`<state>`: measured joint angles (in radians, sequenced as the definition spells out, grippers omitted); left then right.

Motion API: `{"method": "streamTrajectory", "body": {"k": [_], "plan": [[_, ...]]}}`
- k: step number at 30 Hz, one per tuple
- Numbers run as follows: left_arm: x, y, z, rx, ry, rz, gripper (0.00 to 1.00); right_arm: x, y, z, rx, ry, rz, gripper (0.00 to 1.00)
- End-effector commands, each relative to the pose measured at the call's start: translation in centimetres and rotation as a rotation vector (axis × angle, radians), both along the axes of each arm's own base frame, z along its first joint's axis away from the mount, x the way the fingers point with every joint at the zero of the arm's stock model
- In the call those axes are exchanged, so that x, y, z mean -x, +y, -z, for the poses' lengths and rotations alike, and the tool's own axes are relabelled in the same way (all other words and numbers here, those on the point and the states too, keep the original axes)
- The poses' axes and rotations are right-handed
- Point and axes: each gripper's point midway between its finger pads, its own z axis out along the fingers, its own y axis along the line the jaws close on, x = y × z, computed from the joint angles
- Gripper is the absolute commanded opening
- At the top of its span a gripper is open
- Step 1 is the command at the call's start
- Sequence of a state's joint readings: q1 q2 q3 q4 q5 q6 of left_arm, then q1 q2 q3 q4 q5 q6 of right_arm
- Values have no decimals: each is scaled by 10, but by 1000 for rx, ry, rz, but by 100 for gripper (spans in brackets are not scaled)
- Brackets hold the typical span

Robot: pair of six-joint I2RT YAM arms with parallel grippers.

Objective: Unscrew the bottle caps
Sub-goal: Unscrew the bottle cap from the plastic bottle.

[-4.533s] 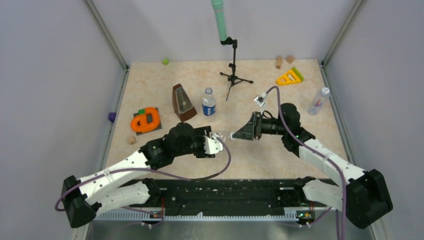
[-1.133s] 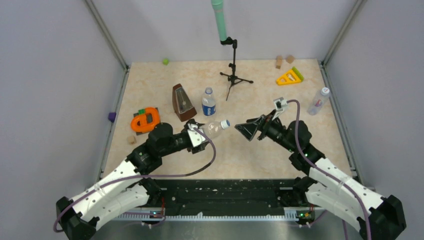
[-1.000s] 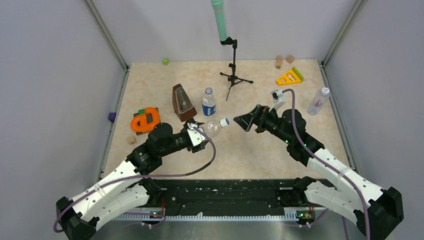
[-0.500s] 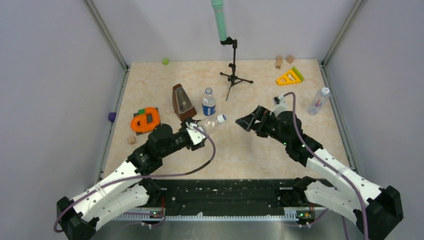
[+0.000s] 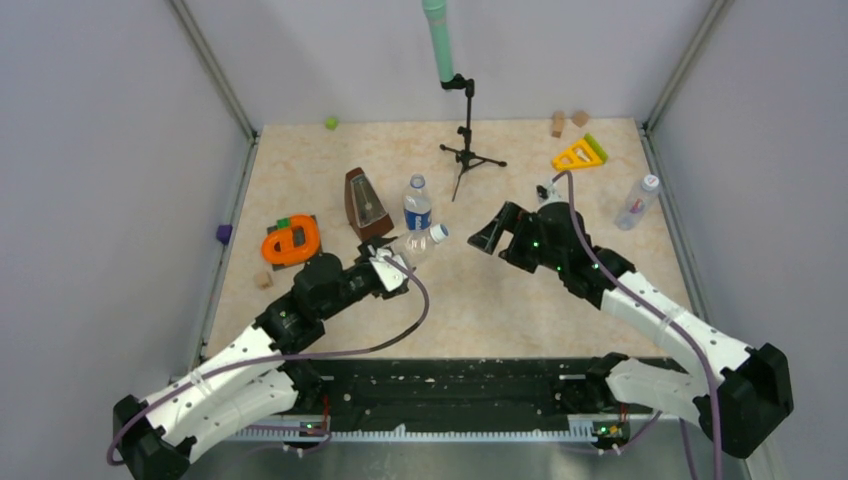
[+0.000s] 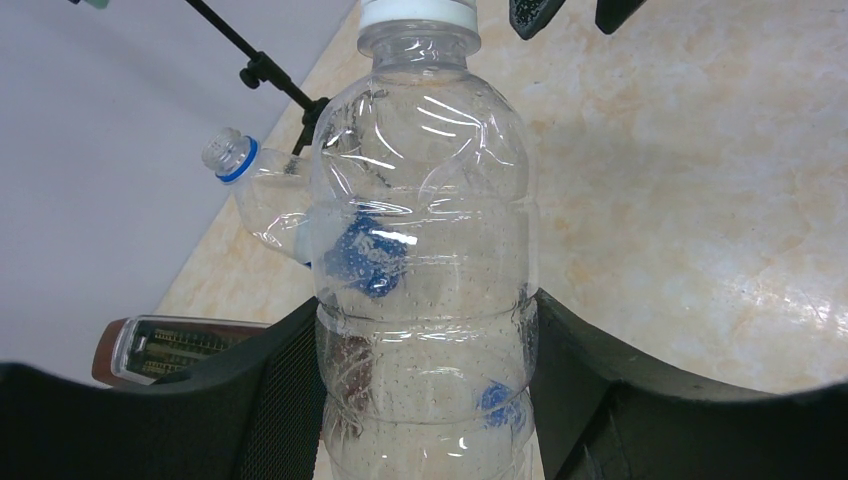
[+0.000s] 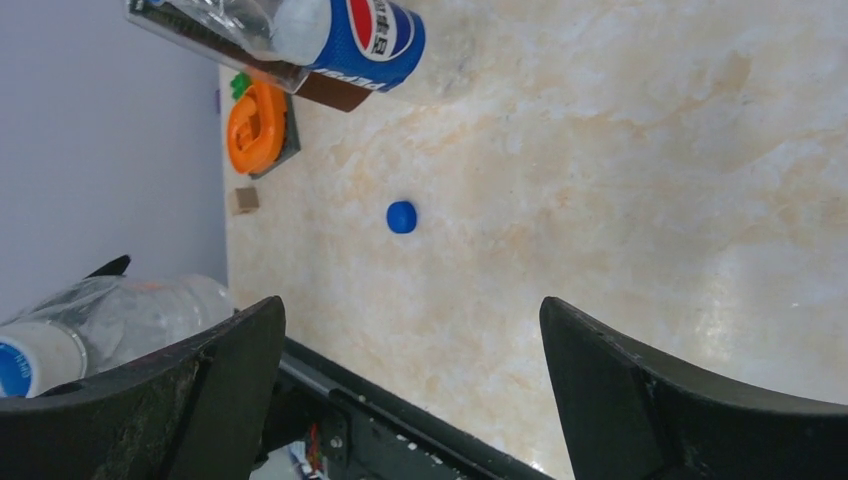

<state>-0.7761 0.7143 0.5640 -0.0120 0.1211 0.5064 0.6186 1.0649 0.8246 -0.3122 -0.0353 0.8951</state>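
Observation:
My left gripper (image 5: 398, 264) (image 6: 425, 400) is shut on the body of a plain clear bottle (image 5: 418, 246) (image 6: 420, 250), holding it off the table with its white cap (image 5: 438, 233) (image 6: 418, 12) pointing right. My right gripper (image 5: 488, 236) (image 7: 410, 310) stands open just right of that cap, apart from it. A blue-and-white labelled bottle (image 5: 417, 207) (image 7: 350, 30) stands behind with a bare neck. A dark blue cap (image 7: 401, 217) lies loose on the table. A third bottle (image 5: 635, 205) with a white cap (image 5: 650, 182) stands at the right.
A brown metronome (image 5: 365, 205) stands left of the labelled bottle, and a microphone stand (image 5: 465, 135) behind it. An orange toy on a dark plate (image 5: 292, 241), a yellow triangle (image 5: 578, 155) and small wooden blocks (image 5: 557, 123) lie around the edges.
The left gripper has carried the clear bottle a little farther back, near the labelled bottle. The right gripper has swung back, following the cap, still open.

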Motion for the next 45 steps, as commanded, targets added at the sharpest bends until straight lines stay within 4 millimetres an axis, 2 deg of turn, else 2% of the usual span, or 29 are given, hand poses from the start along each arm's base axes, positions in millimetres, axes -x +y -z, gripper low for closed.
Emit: {"method": "streamTrajectory", "body": {"k": [1, 3, 6, 11, 16, 21, 26, 33, 41, 45], "plan": [[-4, 1, -14, 21, -86, -26, 0, 12, 24, -28, -243, -56, -83, 92], [-4, 1, -12, -4, -98, -39, 0, 19, 36, -39, -358, -81, -135, 88], [-3, 2, -8, -39, -130, -58, 0, 25, 42, -50, -465, -92, -162, 82], [-3, -2, -3, -80, -151, -51, 0, 29, 40, -63, -501, -117, -165, 80], [-7, -1, 1, -135, -171, -75, 0, 31, 36, -81, -547, -166, -154, 70], [-8, -1, 13, -218, -183, -91, 0, 34, 41, -92, -563, -183, -198, 67], [-5, -7, 16, -222, -183, -70, 0, 34, 51, -81, -523, -135, -251, 61], [-1, -11, 19, -230, -176, -44, 0, 38, 63, -79, -546, -110, -318, 54], [2, -10, 22, -244, -157, -42, 0, 38, 67, -80, -540, -113, -337, 51], [1, -10, 21, -243, -159, -42, 0, 39, 69, -76, -538, -106, -355, 45]]}}
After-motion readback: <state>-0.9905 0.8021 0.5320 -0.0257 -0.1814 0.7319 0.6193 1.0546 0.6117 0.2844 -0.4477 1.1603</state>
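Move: The white cap on the bottle held by the left hand is some 9 cm to the right hand's left, 2 cm back and 9 cm above it. From the right hand, the blue-label bottle stands about 13 cm left, 11 cm ahead and 7 cm lower; the loose blue cap lies roughly 17 cm left, 1 cm back and 18 cm below. From the left hand, the white cap is about 5 cm ahead, 7 cm right and 3 cm higher. Heading for the white cap without visible contact yet, the right hand goes left, up and somewhat back, about 9 cm in all, rising over 5 cm, dipping and easing up again. It rolls its left side up some 30 degrees, swings counter-clockwise, and half closes its fingers. The left hand keeps its grip on the bottle, sinks about 4 cm and tilts its right side down to meet it. ##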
